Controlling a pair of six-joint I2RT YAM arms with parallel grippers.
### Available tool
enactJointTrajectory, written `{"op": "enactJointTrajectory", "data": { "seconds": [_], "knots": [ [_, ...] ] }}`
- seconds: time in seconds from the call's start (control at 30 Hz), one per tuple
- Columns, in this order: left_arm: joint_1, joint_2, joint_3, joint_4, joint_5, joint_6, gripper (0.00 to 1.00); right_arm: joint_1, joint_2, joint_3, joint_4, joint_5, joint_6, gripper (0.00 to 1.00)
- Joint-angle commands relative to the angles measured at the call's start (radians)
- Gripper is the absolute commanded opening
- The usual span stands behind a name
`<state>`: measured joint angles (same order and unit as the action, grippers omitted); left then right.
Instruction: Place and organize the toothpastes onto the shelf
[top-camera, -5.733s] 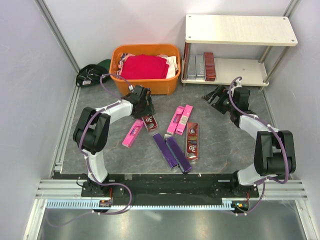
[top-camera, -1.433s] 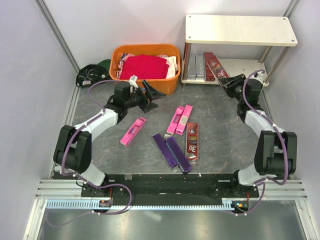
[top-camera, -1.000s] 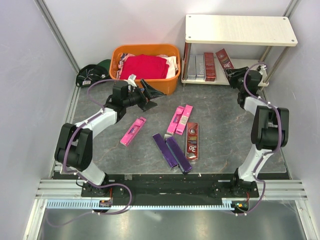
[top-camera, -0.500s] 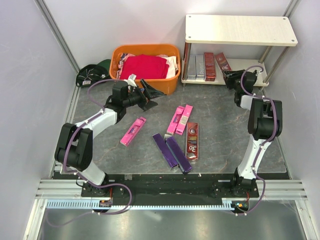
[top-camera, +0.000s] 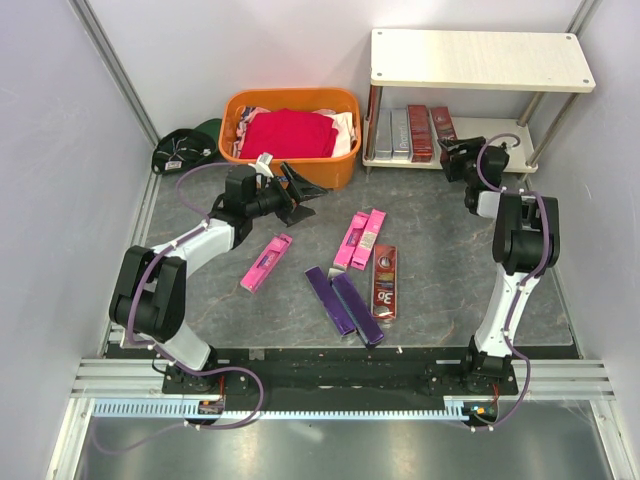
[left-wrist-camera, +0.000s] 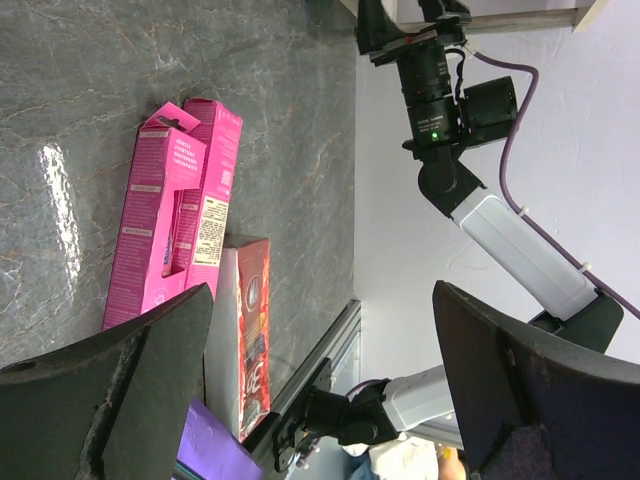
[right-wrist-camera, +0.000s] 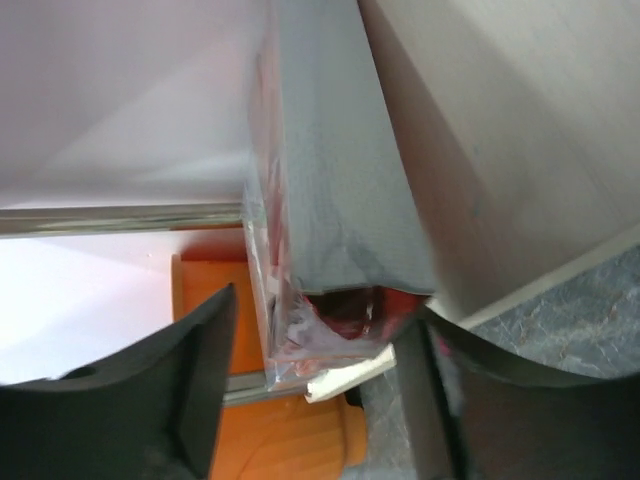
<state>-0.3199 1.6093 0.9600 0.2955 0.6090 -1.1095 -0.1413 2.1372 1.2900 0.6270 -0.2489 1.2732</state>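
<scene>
On the shelf's (top-camera: 500, 140) lower board lie two silver-grey toothpastes (top-camera: 391, 132) and two dark red ones (top-camera: 419, 132). The right-hand red box (top-camera: 441, 124) has its near end between the jaws of my right gripper (top-camera: 452, 152). In the right wrist view those jaws (right-wrist-camera: 320, 320) stand parted around that box end (right-wrist-camera: 340, 200), with a gap at the left finger. My left gripper (top-camera: 303, 190) hovers wide open and empty in front of the basket. Three pink boxes (top-camera: 267, 263) (top-camera: 360, 239), two purple (top-camera: 343, 304) and a dark red box (top-camera: 384, 282) lie on the table.
An orange basket (top-camera: 290, 165) with a red cloth stands at the back, left of the shelf. A dark bundle (top-camera: 185, 148) lies at the back left. The shelf's top board (top-camera: 480, 58) overhangs the lower one. Metal posts (top-camera: 548, 130) stand at its corners.
My right gripper has carried the dark red box into the lower tier beside the others, and its jaws have parted. The left arm has risen.
</scene>
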Motion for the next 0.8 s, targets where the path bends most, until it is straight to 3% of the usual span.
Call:
{"op": "enactJointTrajectory", "data": {
  "seconds": [0.0,0.27,0.77],
  "knots": [
    [0.005,-0.019,-0.006,0.050,0.021,-0.018,0.97,0.005,-0.026,-0.018,0.001,-0.041,-0.026,0.77],
    [0.005,-0.017,-0.020,0.062,0.025,-0.019,0.97,0.000,-0.088,-0.032,-0.141,-0.027,-0.101,0.98],
    [0.005,0.027,-0.012,0.056,0.052,0.010,0.98,-0.004,-0.137,-0.067,-0.194,-0.115,-0.160,0.98]
  ]
}}
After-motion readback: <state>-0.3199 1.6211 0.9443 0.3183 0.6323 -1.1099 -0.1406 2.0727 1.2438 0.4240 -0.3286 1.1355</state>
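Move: The red toothpaste box being put away runs inward from the right fingers, its near end still between them; its middle is about 7 cm ahead and 2 cm left, at about their height. Standing on the shelf beside it, level with its middle, are another red box some 8 cm left of the right hand, then silver boxes about 13 and 17 cm left. From the left hand the box lies roughly 17 cm ahead, 32 cm right and 6 cm lower. Backing out towards its base by about 3.5 cm and sinking some 3 cm, with a slight drift left, the right hand spreads its part-open fingers to full width and comes free of the red box's near end. The wrist tips the fingers down about 10 degrees and turns a little counter-clockwise. ##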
